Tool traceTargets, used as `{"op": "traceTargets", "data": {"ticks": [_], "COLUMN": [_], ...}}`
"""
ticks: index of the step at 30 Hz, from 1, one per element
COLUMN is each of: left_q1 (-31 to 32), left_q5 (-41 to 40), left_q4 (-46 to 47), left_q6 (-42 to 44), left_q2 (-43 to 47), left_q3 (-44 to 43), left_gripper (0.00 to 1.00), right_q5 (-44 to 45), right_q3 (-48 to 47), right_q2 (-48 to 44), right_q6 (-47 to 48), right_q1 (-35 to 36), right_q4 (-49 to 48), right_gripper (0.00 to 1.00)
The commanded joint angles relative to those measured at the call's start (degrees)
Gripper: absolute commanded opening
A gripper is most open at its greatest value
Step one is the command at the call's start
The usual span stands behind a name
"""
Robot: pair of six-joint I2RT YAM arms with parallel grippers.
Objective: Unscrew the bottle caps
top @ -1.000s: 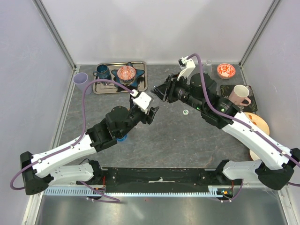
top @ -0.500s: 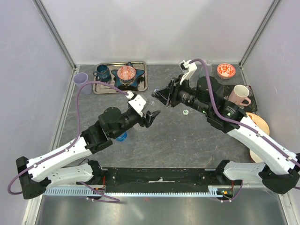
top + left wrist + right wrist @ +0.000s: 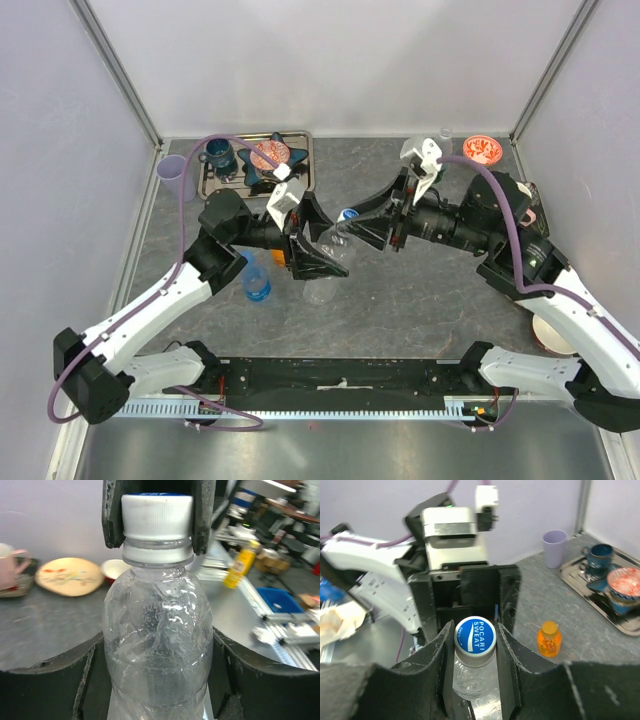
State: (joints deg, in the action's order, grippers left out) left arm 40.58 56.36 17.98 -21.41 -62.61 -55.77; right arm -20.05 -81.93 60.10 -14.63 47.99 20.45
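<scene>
A clear plastic bottle (image 3: 157, 630) is held off the table between the two arms, and my left gripper (image 3: 159, 635) is shut on its body. Its bottle cap (image 3: 475, 635) is white with a blue top. My right gripper (image 3: 475, 630) is shut on it, one finger pressed to each side. From above, the left gripper (image 3: 325, 262) and right gripper (image 3: 352, 222) meet over the middle of the table, with the cap (image 3: 348, 214) between them. A small orange bottle (image 3: 549, 639) with an orange cap stands on the table. A small blue bottle (image 3: 256, 283) stands by the left arm.
A metal tray (image 3: 300, 140) at the back left holds a teal cup and a patterned bowl on a star dish. A lilac cup (image 3: 173, 172) stands left of it. At the back right there is a red bowl (image 3: 482, 150). A plate (image 3: 545, 325) shows under the right arm.
The left arm has swung round. The right gripper has moved up a little, still closed on the clear bottle's cap.
</scene>
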Motion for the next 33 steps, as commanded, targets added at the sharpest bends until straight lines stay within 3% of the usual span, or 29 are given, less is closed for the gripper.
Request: {"op": "traceTargets", "data": {"ticks": [1, 15, 21, 25, 26, 31, 33], "left_q1": [0.64, -0.06, -0.68, -1.03, -1.11, -1.20, -1.20], "left_q5": [21.42, 24.94, 25.29, 24.68, 24.50, 22.05, 20.73], "left_q4": [17.14, 20.17, 20.17, 18.42, 17.37, 5.95, -4.40], "left_q6": [-18.13, -20.87, -20.60, -19.73, -18.42, -9.98, -2.44], "left_q2": [-3.22, -5.07, -4.63, -4.63, -4.45, -3.40, -3.05], "left_q3": [-0.92, -0.13, 1.19, 1.54, 1.45, -1.09, -2.93], "left_gripper": [0.38, 0.36, 0.35, 0.35, 0.35, 0.36, 0.36], "right_q5": [-12.45, -37.05, -39.89, -36.48, -35.07, -26.28, -22.50], "right_q3": [-2.18, -0.34, 0.81, 0.81, 0.37, -1.21, -1.83], "right_q2": [-1.47, -4.11, -4.20, -4.55, -4.72, -5.25, -5.43], "right_q6": [7.68, 12.61, 14.02, 13.14, 12.79, 9.37, 8.92], "right_q1": [-0.09, 0.00, -0.17, -0.17, -0.17, -0.17, -0.17], "right_q4": [-3.05, -3.40, -1.64, -1.55, -1.46, -1.55, -1.46], "right_gripper": [0.00, 0.00, 0.00, 0.00, 0.03, 0.39, 0.50]}}
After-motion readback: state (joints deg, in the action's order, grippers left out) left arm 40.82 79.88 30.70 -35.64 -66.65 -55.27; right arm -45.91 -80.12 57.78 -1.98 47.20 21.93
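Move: Between the left hand's fingers is the clear bottle, with its blue-and-white cap about 9 cm above that hand, 2 cm ahead and 3 cm to its right. From the left hand the orange bottle stands about 13 cm ahead, 11 cm left and 33 cm below; the blue bottle, 4 cm ahead, 17 cm left and 29 cm below. The cap sits right at the right hand's point, already between its finger pads. Twisting against each other while both draw back: the left hand keeps its hold on the bottle, going back about 6 cm and some 2 cm left as it turns clockwise about 25 degrees, and the right, still pinching the cap, swings back some 8 cm, turning counter-clockwise nearly 30 degrees and tipping up. Both ease off and creep forward slightly at the end, the right hand's grip effort falling. ##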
